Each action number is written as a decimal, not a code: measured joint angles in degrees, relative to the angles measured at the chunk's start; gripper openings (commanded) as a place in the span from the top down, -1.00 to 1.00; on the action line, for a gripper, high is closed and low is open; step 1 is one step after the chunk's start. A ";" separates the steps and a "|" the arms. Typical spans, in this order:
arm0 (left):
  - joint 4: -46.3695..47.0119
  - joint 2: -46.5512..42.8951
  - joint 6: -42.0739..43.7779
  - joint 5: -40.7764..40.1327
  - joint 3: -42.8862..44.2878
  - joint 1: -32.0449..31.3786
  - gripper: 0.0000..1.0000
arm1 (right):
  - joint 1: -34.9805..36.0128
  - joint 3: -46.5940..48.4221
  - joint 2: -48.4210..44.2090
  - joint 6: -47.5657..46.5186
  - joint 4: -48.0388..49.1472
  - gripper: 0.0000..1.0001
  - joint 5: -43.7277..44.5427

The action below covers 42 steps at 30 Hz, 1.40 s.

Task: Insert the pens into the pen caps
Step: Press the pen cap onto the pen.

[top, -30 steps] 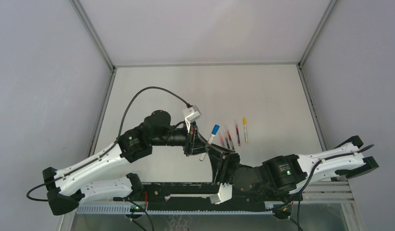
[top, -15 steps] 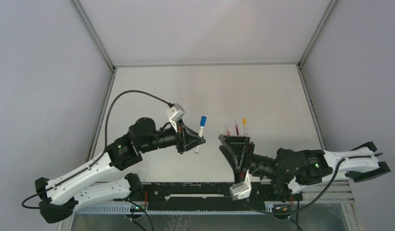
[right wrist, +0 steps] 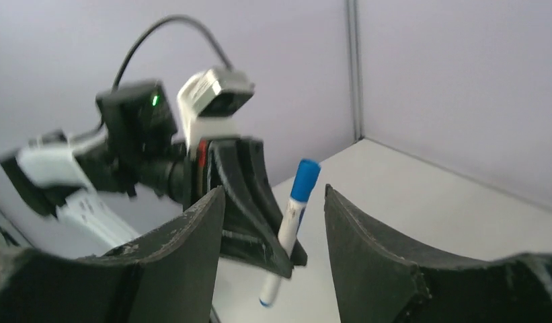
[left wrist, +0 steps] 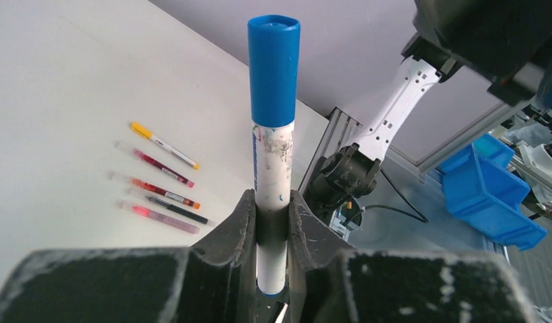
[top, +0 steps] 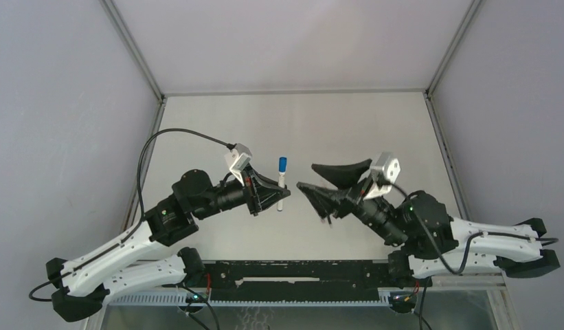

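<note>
My left gripper (top: 276,195) is shut on a white-barrelled pen (top: 282,187) and holds it upright above the table. A blue pen cap (left wrist: 273,64) sits on the pen's top end. In the left wrist view the left gripper (left wrist: 271,199) clamps the barrel (left wrist: 271,168) low down. My right gripper (top: 307,177) hangs open to the right of the pen, apart from it. In the right wrist view the right gripper (right wrist: 273,192) is empty, with the pen (right wrist: 288,225) beyond it. Several thin pens (left wrist: 162,192) lie side by side on the table; from above, the right gripper mostly hides them.
The white table (top: 334,124) is closed in by grey walls on three sides. A black rail (top: 286,271) runs along the near edge between the arm bases. Blue bins (left wrist: 501,195) stand beyond the table's edge.
The two grippers were together at the pen. The right gripper has opened, drawn back to the right and lifted. The left arm has pulled left with the capped pen.
</note>
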 measured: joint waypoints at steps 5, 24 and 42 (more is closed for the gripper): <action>0.61 0.00 0.02 0.70 -0.09 0.00 1.00 | -10.10 6.21 3.10 27.17 -6.38 -0.10 1.55; 3.34 4.26 0.00 9.29 -0.09 0.00 1.00 | -19.76 8.76 7.93 47.47 -17.88 0.03 -14.73; 3.23 4.46 -1.49 11.96 -0.11 -0.07 1.00 | -19.89 9.01 8.20 43.65 -20.65 1.00 -13.77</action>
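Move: From the right hand, the blue cap, already on the pen, is about 6 cm ahead, 5 cm to its left and 4 cm lower. The left gripper holding the white barrel is some 4 cm ahead, 4 cm left and 10 cm below the right hand; the five loose pens lie about 12 cm ahead, 10 cm right and 40 cm down. From the left hand, the right gripper is about 4 cm back, 4 cm right and 10 cm up. Swing the open right gripper forward about 5 cm, then left and down to the blue cap, tipping its fingers down some 40 degrees. Meanwhile bring the left gripper back and right 3 to 4 cm, turning slightly clockwise and keeping its hold on the barrel. With the right hand nearly still, close its fingers to pinch the cap's upper part. ##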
